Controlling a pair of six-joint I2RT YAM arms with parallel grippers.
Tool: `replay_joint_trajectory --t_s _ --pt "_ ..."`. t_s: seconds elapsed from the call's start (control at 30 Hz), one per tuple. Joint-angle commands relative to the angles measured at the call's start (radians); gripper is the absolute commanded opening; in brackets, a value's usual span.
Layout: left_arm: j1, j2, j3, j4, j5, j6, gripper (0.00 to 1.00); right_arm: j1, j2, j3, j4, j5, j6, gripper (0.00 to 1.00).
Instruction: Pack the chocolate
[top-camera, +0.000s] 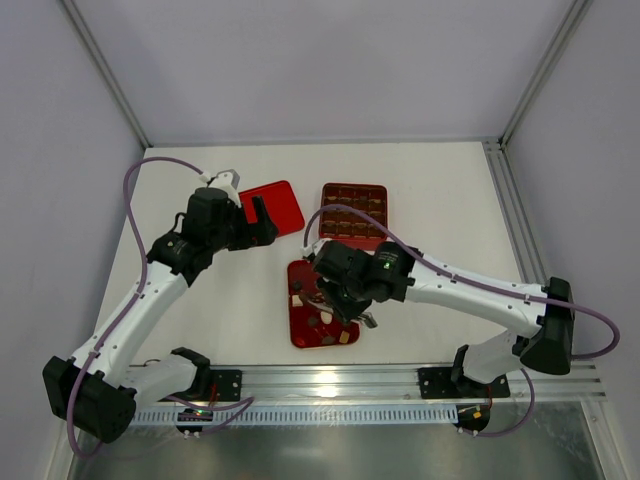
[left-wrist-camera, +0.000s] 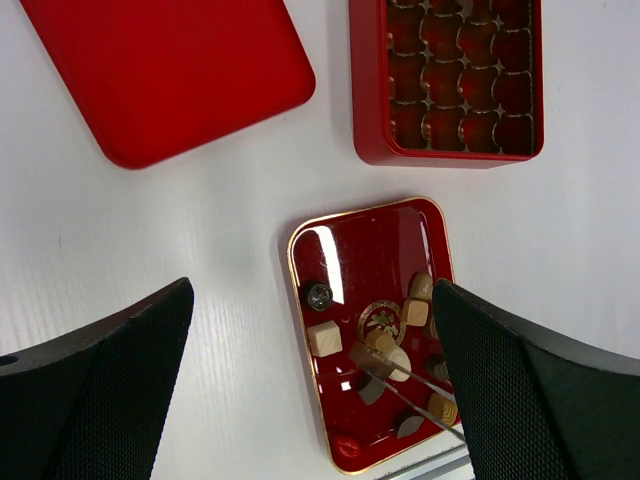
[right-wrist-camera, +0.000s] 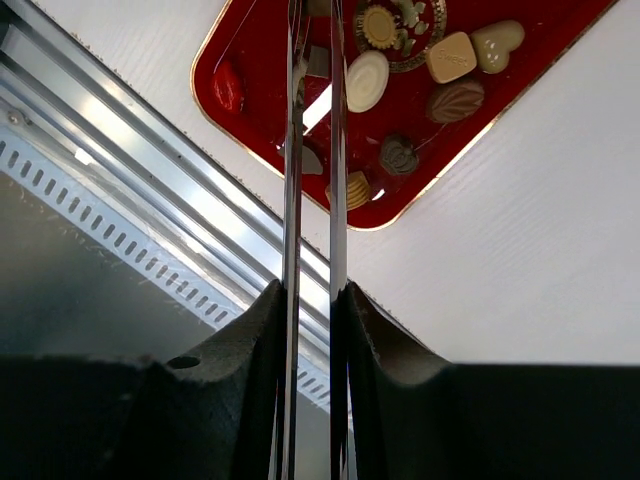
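The chocolate lies as several small pieces in a flat red tray (left-wrist-camera: 340, 250) with a gold rim: a cream cube (left-wrist-camera: 324, 339), tan pieces (left-wrist-camera: 415, 312) and dark ones (right-wrist-camera: 456, 100). My right gripper (right-wrist-camera: 312, 290) is shut on a pair of metal tweezers (right-wrist-camera: 292, 150). The tweezer tips (left-wrist-camera: 372, 362) close on a brown square piece in the middle of the tray. My left gripper (left-wrist-camera: 312, 290) hangs open and empty above the table beside the red lid. The red box (left-wrist-camera: 447, 80) with brown grid compartments stands beyond the tray, and its visible cells hold nothing.
A flat red lid (top-camera: 272, 208) lies at the back left, beside the left gripper (top-camera: 262, 222). A metal rail (top-camera: 400, 375) runs along the table's near edge, just below the tray (top-camera: 297, 335). The right arm (top-camera: 450, 285) reaches in from the right.
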Motion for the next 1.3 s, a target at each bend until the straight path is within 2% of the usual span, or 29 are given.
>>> replay_joint_trajectory --t_s 0.0,0.23,0.37,0.57,0.87,1.27 --pt "-0.001 -0.002 0.001 0.012 -0.010 0.009 1.00 -0.039 -0.060 0.046 -0.022 0.034 0.005 0.23" --pt "-0.003 -0.006 0.003 0.012 -0.011 0.009 1.00 -0.240 -0.080 0.090 0.038 0.027 -0.067 0.23" --pt "-0.001 -0.009 0.003 0.012 -0.014 0.011 1.00 -0.392 -0.028 0.167 0.098 0.037 -0.086 0.23" --pt "-0.001 -0.011 0.003 0.012 -0.011 0.009 1.00 -0.508 0.112 0.292 0.150 0.041 -0.076 0.23" --pt "-0.001 -0.016 0.003 0.010 -0.039 0.014 1.00 -0.553 0.264 0.405 0.173 0.018 -0.078 0.22" --pt "-0.001 -0.016 0.003 0.010 -0.034 0.012 1.00 -0.559 0.324 0.351 0.219 -0.008 -0.073 0.23"
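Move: The right hand already holds the tongs, with a brown square chocolate in their tips just above the tray. The chocolate box it goes to has its middle about 25 cm ahead of this hand, 3 cm to the right and 10 cm lower. The tray's middle is some 3 cm ahead and 4 cm left, and the red lid about 28 cm ahead and 18 cm left, both 12 cm lower. From the left hand, the box is roughly 7 cm ahead, 21 cm right and 14 cm below. Keeping its grip on the tongs, the right hand carries the brown square chocolate away from the tray and some 24 cm forward to the chocolate box, swinging right on the way to end about 3 cm right of its start. It arcs up about 6.5 cm and sinks again by roughly 4.5 cm over the box, while the wrist turns some 30 degrees clockwise and brings the tong tips over the box's left-hand column. ##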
